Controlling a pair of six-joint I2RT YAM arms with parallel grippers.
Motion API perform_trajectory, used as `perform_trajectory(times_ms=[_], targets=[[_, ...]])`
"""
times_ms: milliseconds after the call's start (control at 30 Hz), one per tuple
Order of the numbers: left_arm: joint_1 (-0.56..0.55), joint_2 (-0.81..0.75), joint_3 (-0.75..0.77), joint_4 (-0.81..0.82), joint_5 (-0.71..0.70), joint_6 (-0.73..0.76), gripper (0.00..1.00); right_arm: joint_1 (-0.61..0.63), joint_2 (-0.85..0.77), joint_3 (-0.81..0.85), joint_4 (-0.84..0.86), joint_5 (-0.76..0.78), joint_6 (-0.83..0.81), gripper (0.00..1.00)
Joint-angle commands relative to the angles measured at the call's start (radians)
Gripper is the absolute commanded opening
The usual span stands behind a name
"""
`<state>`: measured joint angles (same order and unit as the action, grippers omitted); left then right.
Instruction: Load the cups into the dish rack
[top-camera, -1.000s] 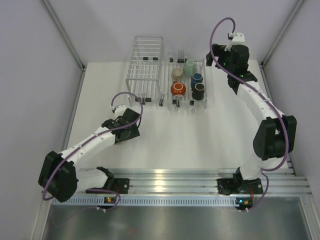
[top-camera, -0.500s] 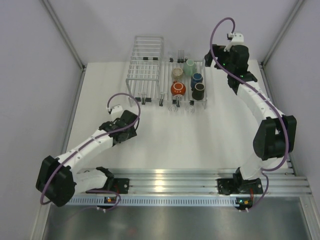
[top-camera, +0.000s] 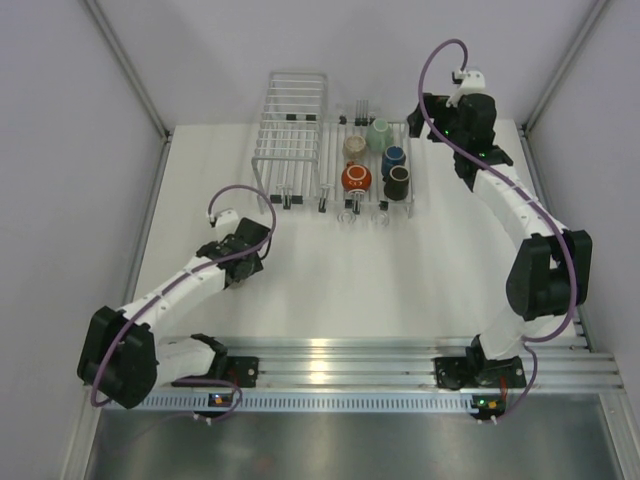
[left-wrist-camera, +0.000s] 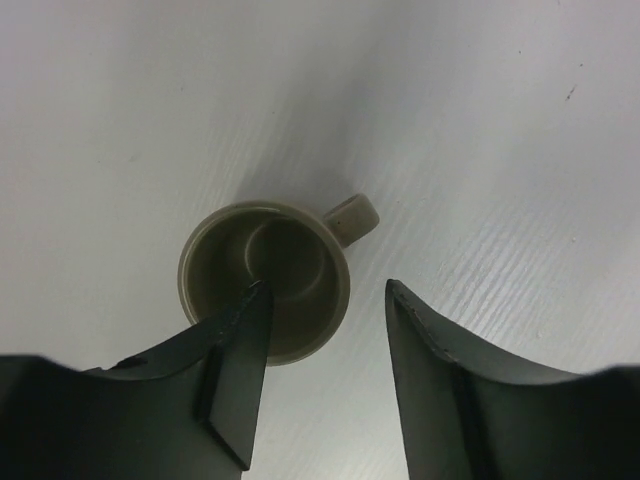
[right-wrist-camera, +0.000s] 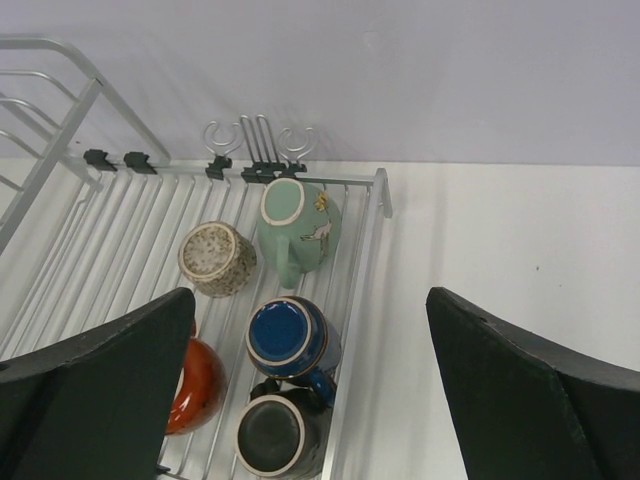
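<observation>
An olive-grey cup (left-wrist-camera: 265, 280) stands upright on the white table, its handle (left-wrist-camera: 350, 216) pointing right. My left gripper (left-wrist-camera: 325, 290) hangs open just above it, one finger over the cup's mouth and the other outside its right wall. In the top view the left gripper (top-camera: 238, 262) hides that cup. The dish rack (right-wrist-camera: 368, 272) holds a mint cup (right-wrist-camera: 300, 225), a beige speckled cup (right-wrist-camera: 215, 258), a dark blue cup (right-wrist-camera: 290, 338), an orange-red cup (right-wrist-camera: 195, 385) and a dark brown cup (right-wrist-camera: 275, 435). My right gripper (right-wrist-camera: 310, 295) is wide open and empty above the rack's right side.
A taller box-shaped wire basket (top-camera: 290, 135) stands just left of the dish rack (top-camera: 335, 195). Wire hooks (right-wrist-camera: 258, 140) rise from the rack's far rim. Grey walls close in the table at the back and sides.
My left gripper has shifted a little to the left, and its jaws have narrowed slightly. The right arm has stayed still.
</observation>
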<state>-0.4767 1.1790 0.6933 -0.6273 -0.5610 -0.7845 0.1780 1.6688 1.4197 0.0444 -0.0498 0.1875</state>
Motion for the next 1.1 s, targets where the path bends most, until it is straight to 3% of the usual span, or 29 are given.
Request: perform_trajectory(times_ms=[0,67,267,367,400,633,800,1067], targets=[[0.026,0.022,-0.020,0.070,0.013,0.040,0.53,-0.012,-0.041,0.005,0.060,-0.007,0.010,0.99],[0.032,0.033,-0.028,0.089,0.026,0.045,0.40,-0.012,-0.044,0.005,0.057,-0.005,0.007,0.99],[0.036,0.080,-0.014,0.106,0.047,0.074,0.21,-0.011,-0.055,0.001,0.048,0.002,0.000,0.99],[0.036,0.100,-0.002,0.109,0.062,0.094,0.02,-0.012,-0.060,-0.001,0.040,0.008,-0.005,1.00],[0.036,0.099,0.003,0.110,0.067,0.096,0.00,-0.011,-0.063,-0.002,0.038,0.008,-0.006,0.99],[0.035,0.062,0.078,0.117,0.202,0.191,0.00,-0.017,-0.072,-0.002,0.012,0.008,-0.017,0.99],[0.036,0.027,0.225,0.115,0.444,0.286,0.00,-0.043,-0.081,-0.002,-0.014,-0.008,-0.017,0.99],[0.036,-0.062,0.477,0.221,0.647,0.353,0.00,-0.169,-0.119,-0.059,-0.035,-0.130,0.038,0.99]])
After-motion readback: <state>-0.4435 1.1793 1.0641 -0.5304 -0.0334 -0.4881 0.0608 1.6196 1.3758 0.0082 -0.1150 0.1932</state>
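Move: The grey-brown cup stands upright with its middle about 3 cm to the left of the left hand, 1 cm back and 4 cm below; its right wall, just beside the handle, lies between the open fingertips. From that hand the dish rack's middle is roughly 32 cm ahead and 21 cm to the right, and the orange mug in it some 25 cm ahead and 27 cm right. From the right hand the cup lies about 50 cm left, 28 cm back and 25 cm below. The cup's right wall is pinched beside the handle, one finger inside, as the left hand sinks about 2 cm and closes its fingers. The hand then swings the cup up some 16 cm, right and also forward towards the rack, turning about 30 degrees clockwise and dropping its left side. Late on, the open, empty right hand shifts 5 cm right, away from the rack. ##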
